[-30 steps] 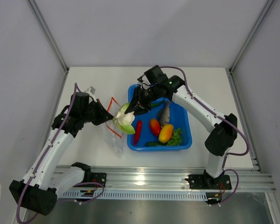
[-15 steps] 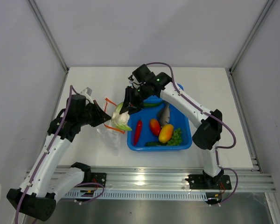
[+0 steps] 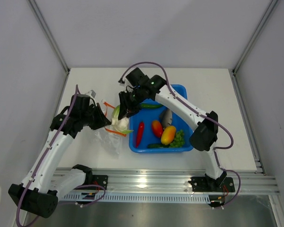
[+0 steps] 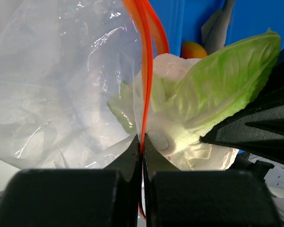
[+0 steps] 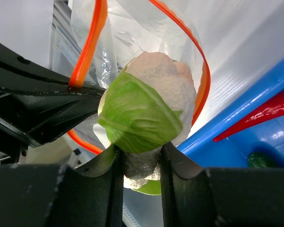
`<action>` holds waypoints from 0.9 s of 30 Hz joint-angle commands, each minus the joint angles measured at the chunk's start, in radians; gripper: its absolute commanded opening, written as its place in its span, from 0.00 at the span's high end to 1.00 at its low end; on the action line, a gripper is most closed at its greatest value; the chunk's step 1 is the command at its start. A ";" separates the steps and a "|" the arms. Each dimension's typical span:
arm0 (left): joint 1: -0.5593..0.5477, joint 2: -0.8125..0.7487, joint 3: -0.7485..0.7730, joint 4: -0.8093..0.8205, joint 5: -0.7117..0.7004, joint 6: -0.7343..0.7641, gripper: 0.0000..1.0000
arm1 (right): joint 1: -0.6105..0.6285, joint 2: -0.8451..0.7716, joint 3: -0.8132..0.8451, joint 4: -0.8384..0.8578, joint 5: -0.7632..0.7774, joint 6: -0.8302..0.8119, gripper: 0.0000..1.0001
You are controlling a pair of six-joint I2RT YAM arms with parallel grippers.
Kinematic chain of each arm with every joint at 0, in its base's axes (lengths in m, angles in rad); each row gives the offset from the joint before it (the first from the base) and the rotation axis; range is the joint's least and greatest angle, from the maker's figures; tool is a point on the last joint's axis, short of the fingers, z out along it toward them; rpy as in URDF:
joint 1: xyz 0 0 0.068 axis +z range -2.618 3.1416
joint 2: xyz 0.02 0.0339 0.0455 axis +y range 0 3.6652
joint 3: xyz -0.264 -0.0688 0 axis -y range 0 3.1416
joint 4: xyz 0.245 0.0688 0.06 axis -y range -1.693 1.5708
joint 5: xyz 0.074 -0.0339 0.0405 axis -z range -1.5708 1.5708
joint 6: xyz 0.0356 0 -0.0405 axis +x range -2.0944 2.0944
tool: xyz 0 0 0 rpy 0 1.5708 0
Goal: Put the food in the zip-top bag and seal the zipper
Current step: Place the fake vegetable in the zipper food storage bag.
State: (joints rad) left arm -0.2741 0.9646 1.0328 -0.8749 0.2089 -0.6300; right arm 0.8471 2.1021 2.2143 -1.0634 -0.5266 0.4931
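My right gripper (image 3: 124, 112) (image 5: 138, 163) is shut on the white cauliflower (image 3: 119, 122) (image 5: 149, 109) with green leaves and holds it inside the open mouth of the clear zip-top bag (image 3: 110, 138) (image 5: 132, 33), left of the blue tub. My left gripper (image 3: 102, 119) (image 4: 143, 144) is shut on the red-orange zipper (image 4: 146, 71) (image 5: 92, 42) and holds one lip of the mouth up. The cauliflower (image 4: 189, 113) fills the left wrist view just behind the strip. A red chili (image 3: 140, 134), orange-yellow fruits (image 3: 168, 135), a grey fish (image 3: 167, 117), green grapes (image 3: 179, 138) and a long green vegetable (image 3: 150, 106) lie in the tub.
The blue tub (image 3: 185, 118) stands right of the bag at mid table; its near wall shows in the right wrist view (image 5: 255, 99). White enclosure walls stand at left, back and right. An aluminium rail (image 3: 156, 182) runs along the near edge.
My right gripper has carried the cauliflower leftward from the tub's edge into the bag mouth. My left gripper has kept its hold on the zipper, shifting slightly.
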 commanded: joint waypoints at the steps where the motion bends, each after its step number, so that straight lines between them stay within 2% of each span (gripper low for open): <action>1: -0.008 0.006 0.099 0.070 0.028 0.007 1.00 | 0.081 0.015 0.014 0.020 -0.050 -0.108 1.00; 5: -0.008 0.013 0.130 0.033 -0.037 0.003 0.99 | 0.083 0.042 0.048 -0.079 0.046 -0.137 1.00; 9: -0.008 0.020 0.148 0.001 -0.078 -0.002 1.00 | 0.083 0.047 0.039 -0.135 0.225 -0.149 1.00; 12: -0.008 0.023 0.148 0.014 -0.066 -0.005 1.00 | 0.081 0.039 0.018 -0.110 0.186 -0.143 1.00; 14: -0.008 0.034 0.139 0.040 -0.025 -0.004 1.00 | 0.083 0.010 0.005 -0.034 0.103 -0.128 1.00; 17: -0.011 0.049 0.128 0.063 0.026 -0.010 0.99 | 0.063 -0.026 0.012 0.037 0.085 -0.079 1.00; 19: -0.013 0.052 0.122 0.062 0.024 -0.008 0.99 | 0.009 -0.050 -0.031 0.084 0.059 0.019 1.00; 20: -0.013 0.052 0.118 0.060 0.023 -0.007 0.99 | -0.017 -0.069 -0.069 0.165 0.006 0.071 1.00; 21: -0.013 0.052 0.113 0.060 0.024 -0.007 0.99 | -0.043 -0.112 -0.179 0.221 -0.028 0.128 1.00; 22: -0.013 0.051 0.105 0.060 0.026 -0.007 1.00 | -0.089 -0.137 -0.244 0.291 -0.065 0.256 1.00; 23: -0.013 0.049 0.101 0.062 0.032 -0.011 1.00 | -0.107 -0.161 -0.302 0.430 -0.093 0.319 1.00; 25: -0.013 0.045 0.082 0.082 0.059 -0.031 0.99 | -0.129 -0.211 -0.408 0.553 -0.108 0.430 1.00; 27: -0.013 0.046 0.075 0.102 0.084 -0.063 0.99 | -0.122 -0.220 -0.413 0.566 -0.066 0.441 1.00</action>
State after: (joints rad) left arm -0.2806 1.0206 1.1206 -0.8230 0.2409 -0.6479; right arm 0.7197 1.9549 1.8175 -0.7151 -0.5617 0.7666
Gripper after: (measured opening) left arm 0.005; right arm 0.308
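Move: The right gripper holds the cauliflower, its head already partly in the open orange-edged bag mouth, whose middle is about 4 cm left of that gripper, 3 cm back and 4 cm lower. The red chili lies some 5 cm right, 7 cm back and 15 cm below. From the left gripper, pinching the zipper edge, the cauliflower is about 5 cm right, 1 cm ahead and 3 cm lower. Push the cauliflower down about 4 cm and slightly back into the bag mouth with the right gripper, then sweep it forward some 6 cm and to the right, turning clockwise some 20 degrees, fingers still holding. Meanwhile keep the zipper edge pinched in the left gripper, lifting it about 3 cm and easing it forward so the mouth comes up around the head. ##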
